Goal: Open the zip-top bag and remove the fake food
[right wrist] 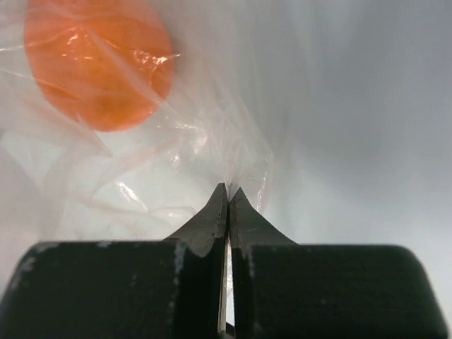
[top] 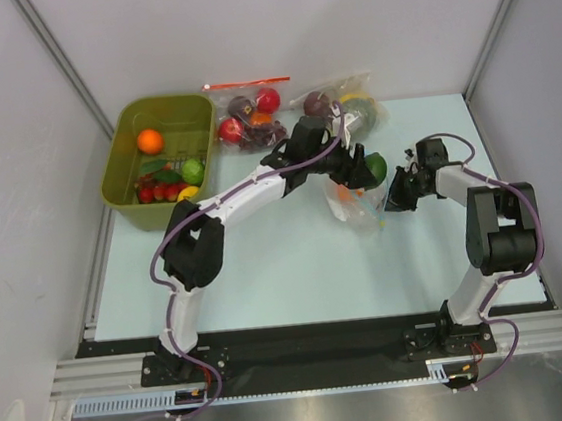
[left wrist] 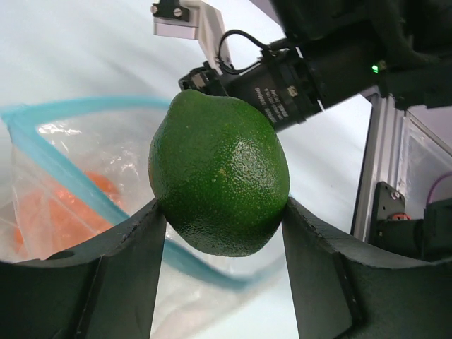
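My left gripper (top: 369, 169) (left wrist: 222, 212) is shut on a dark green piece of fake food (top: 376, 167) (left wrist: 219, 176) and holds it just above the zip-top bag (top: 353, 203) (left wrist: 85, 162). The bag's light-blue zip strip (left wrist: 63, 113) gapes open. An orange fruit (right wrist: 99, 63) (left wrist: 63, 212) lies inside the bag. My right gripper (top: 397, 198) (right wrist: 228, 189) is shut on a fold of the bag's clear plastic (right wrist: 212, 141) at its right side.
An olive bin (top: 115, 158) at the back left holds an orange fruit (top: 150, 141), a light green one (top: 192, 169), a yellow one (top: 188, 193) and red tomatoes. Two other clear bags of fruit (top: 249, 113) (top: 345, 103) lie at the back. Frame walls stand on both sides.
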{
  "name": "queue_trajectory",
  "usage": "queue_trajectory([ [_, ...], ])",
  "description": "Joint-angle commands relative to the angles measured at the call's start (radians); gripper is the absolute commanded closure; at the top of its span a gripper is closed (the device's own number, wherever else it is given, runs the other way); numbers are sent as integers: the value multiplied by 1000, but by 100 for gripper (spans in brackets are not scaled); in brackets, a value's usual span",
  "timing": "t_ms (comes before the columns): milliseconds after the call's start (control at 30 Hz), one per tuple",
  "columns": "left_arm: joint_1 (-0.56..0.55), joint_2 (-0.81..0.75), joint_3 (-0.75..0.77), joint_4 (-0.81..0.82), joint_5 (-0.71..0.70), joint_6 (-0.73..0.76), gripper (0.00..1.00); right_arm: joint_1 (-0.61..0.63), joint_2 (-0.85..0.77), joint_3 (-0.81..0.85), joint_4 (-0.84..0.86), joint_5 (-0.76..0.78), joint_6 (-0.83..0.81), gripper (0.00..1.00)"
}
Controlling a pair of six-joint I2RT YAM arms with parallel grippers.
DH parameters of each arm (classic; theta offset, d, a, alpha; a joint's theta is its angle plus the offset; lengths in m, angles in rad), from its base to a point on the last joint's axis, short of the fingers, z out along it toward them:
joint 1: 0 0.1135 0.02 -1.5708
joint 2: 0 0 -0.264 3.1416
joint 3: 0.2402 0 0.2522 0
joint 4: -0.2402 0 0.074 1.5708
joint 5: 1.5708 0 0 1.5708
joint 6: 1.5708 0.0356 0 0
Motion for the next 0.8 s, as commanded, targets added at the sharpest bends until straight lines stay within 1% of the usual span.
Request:
queue_trajectory([
  [0, 1, 9, 59, 60, -34, -39, 100, 10, 10, 4, 25, -17, -8, 100],
  [100, 1, -2, 76, 90, -26, -68, 100, 10, 10, 3, 25, -17, -10, 100],
  [133, 1, -5, 76, 120, -25, -72, 100, 34, 11, 4, 25, -17, -11, 100],
  [400, 1, -54, 64, 148, 20, -103, 99, 41, 1, 9, 14, -12, -16, 100],
  [567, 6, -145, -2, 125, 64, -96, 100, 39, -1, 17, 8, -7, -21, 100],
  [667, 10, -216, -57, 102, 69, -56, 99, 38, -1, 21, 5, -6, -19, 100],
  [767, 21, -273, -114, 36, 63, -27, 100, 36, -1, 21, 5, -6, -19, 100],
])
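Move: The left hand already holds the green food above the zip-top bag. The green bin it is bound for lies about 48 cm left, 16 cm ahead and 12 cm lower. The orange food, still in the bag, is some 5 cm left, 5 cm ahead and 15 cm below. From the right hand, pinching the bag's edge, the bin is roughly 55 cm left, 17 cm ahead and 2 cm higher. Left raises the held green food about 6 cm away from the bag, easing back; right keeps its pinch. ##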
